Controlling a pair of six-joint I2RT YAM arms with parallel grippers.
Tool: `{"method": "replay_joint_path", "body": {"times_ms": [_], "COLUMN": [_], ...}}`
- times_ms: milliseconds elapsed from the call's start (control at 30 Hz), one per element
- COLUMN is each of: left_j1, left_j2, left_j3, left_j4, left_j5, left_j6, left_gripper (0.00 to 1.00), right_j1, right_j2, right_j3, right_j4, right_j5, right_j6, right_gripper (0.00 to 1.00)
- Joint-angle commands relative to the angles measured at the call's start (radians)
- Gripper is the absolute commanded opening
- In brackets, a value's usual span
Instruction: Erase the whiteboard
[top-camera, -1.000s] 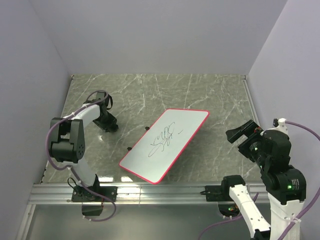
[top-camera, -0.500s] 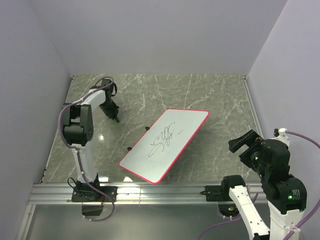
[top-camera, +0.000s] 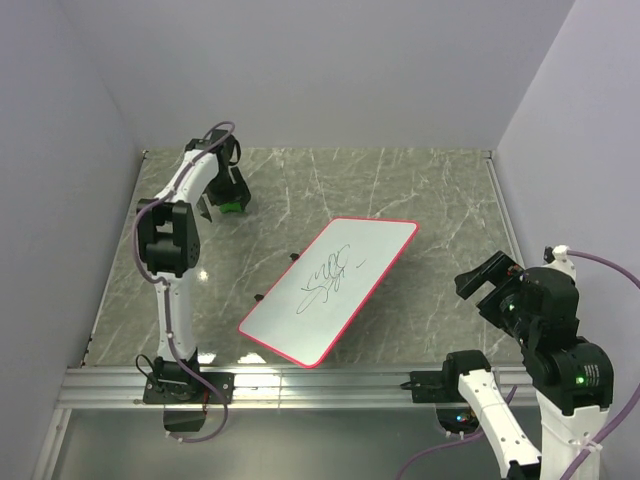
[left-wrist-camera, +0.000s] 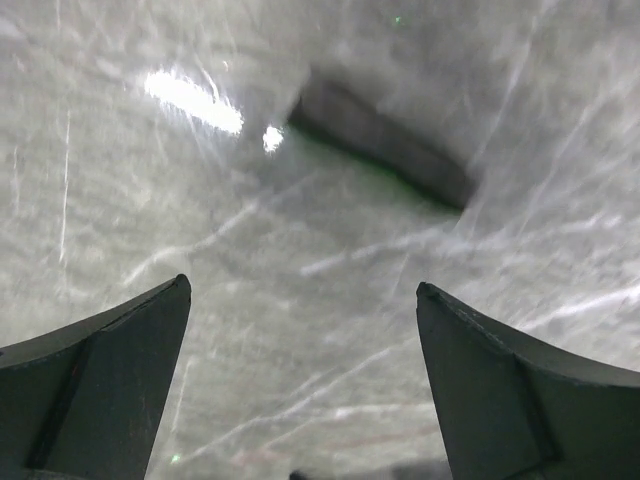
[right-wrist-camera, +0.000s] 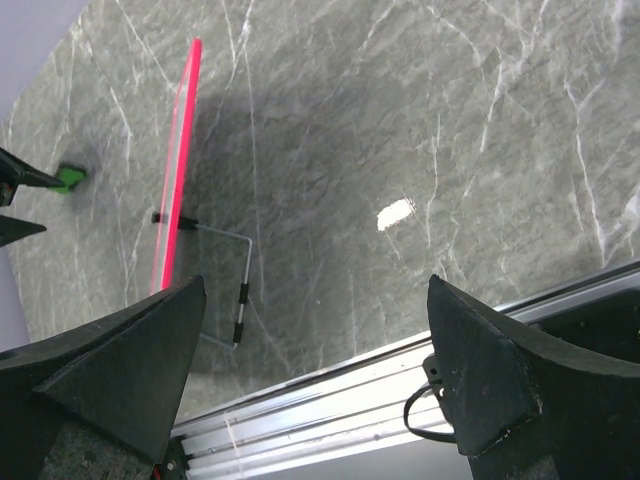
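Observation:
The whiteboard (top-camera: 330, 290) lies propped at a slant in the middle of the marble table, red-rimmed, with a black scribble (top-camera: 330, 272) on it. In the right wrist view the whiteboard (right-wrist-camera: 178, 170) shows edge-on. A small green eraser (top-camera: 232, 207) sits at the far left of the table. My left gripper (top-camera: 221, 202) hovers right by it, open; in its own blurred view the left gripper (left-wrist-camera: 302, 285) holds nothing and the eraser (left-wrist-camera: 385, 145) lies beyond the fingertips. My right gripper (top-camera: 487, 280) hangs open and empty at the near right, well off the board.
A bent wire stand (right-wrist-camera: 240, 290) sticks out from under the board's left edge. An aluminium rail (right-wrist-camera: 400, 390) runs along the table's front edge. Plain walls close in the table on the left, back and right.
The left arm has swung away from me to the far left corner, and its jaws have opened wide beside the green eraser. The right arm shifted only slightly.

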Motion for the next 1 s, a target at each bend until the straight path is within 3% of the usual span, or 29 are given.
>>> {"method": "replay_joint_path", "body": {"times_ms": [0,300,433,567,633,733,967], "left_j1": [-0.056,-0.059,-0.037,-0.030,0.021,0.069,0.004], "left_j2": [0.011,-0.017,-0.046,-0.032,0.003,0.031,0.031], "left_j3": [0.095,0.039,-0.030,0.022,0.051,0.042,0.014], "left_j4": [-0.086,-0.008,0.116,0.213,0.216,0.236,0.241], "left_j5": [-0.057,-0.091,-0.034,-0.045,0.021,0.113,0.060], "left_j6": [0.037,-0.067,-0.156,-0.078,-0.104,-0.252,-0.527], "left_gripper": [0.99,0.99,1.00,0.99,0.99,0.99,0.99], "right_j1": [0.004,0.004,0.003,0.004,0.004,0.004,0.004], "right_j2": [0.018,0.021,0.029,0.030,0.032,0.027,0.059], "right_j3": [0.019,0.010,0.024,0.048,0.066,0.059,0.025], "right_j4": [0.031,0.034,0.022,-0.003,-0.022,-0.041,-0.012], "right_j5": [-0.017,-0.029,-0.023,-0.012,0.006,0.032,0.029], "right_j6": [-0.025,-0.034,-0.042,-0.048,-0.051,-0.042,-0.005], "right_gripper": [0.98,0.98,0.98,0.98,0.98,0.98,0.97]}}
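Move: Just ahead of the left hand's open fingers, about 5 cm farther out, 1 cm to the right and 5 cm below, the eraser is tipped up on its side. The whiteboard's middle is some 25 cm back and 28 cm to the right of that hand, roughly level with it in height. From the right hand, the eraser is about 39 cm ahead, 54 cm to the left and 26 cm below. Swinging about 3 cm to the right first, clear of the eraser, the left hand then reverses and reaches some 7 cm forward while sliding back left, closing in over the eraser at almost unchanged height. The wrist turns about 20 degrees counter-clockwise and tilts the fingers some 15 degrees outward; they stay wide open and grip nothing. ##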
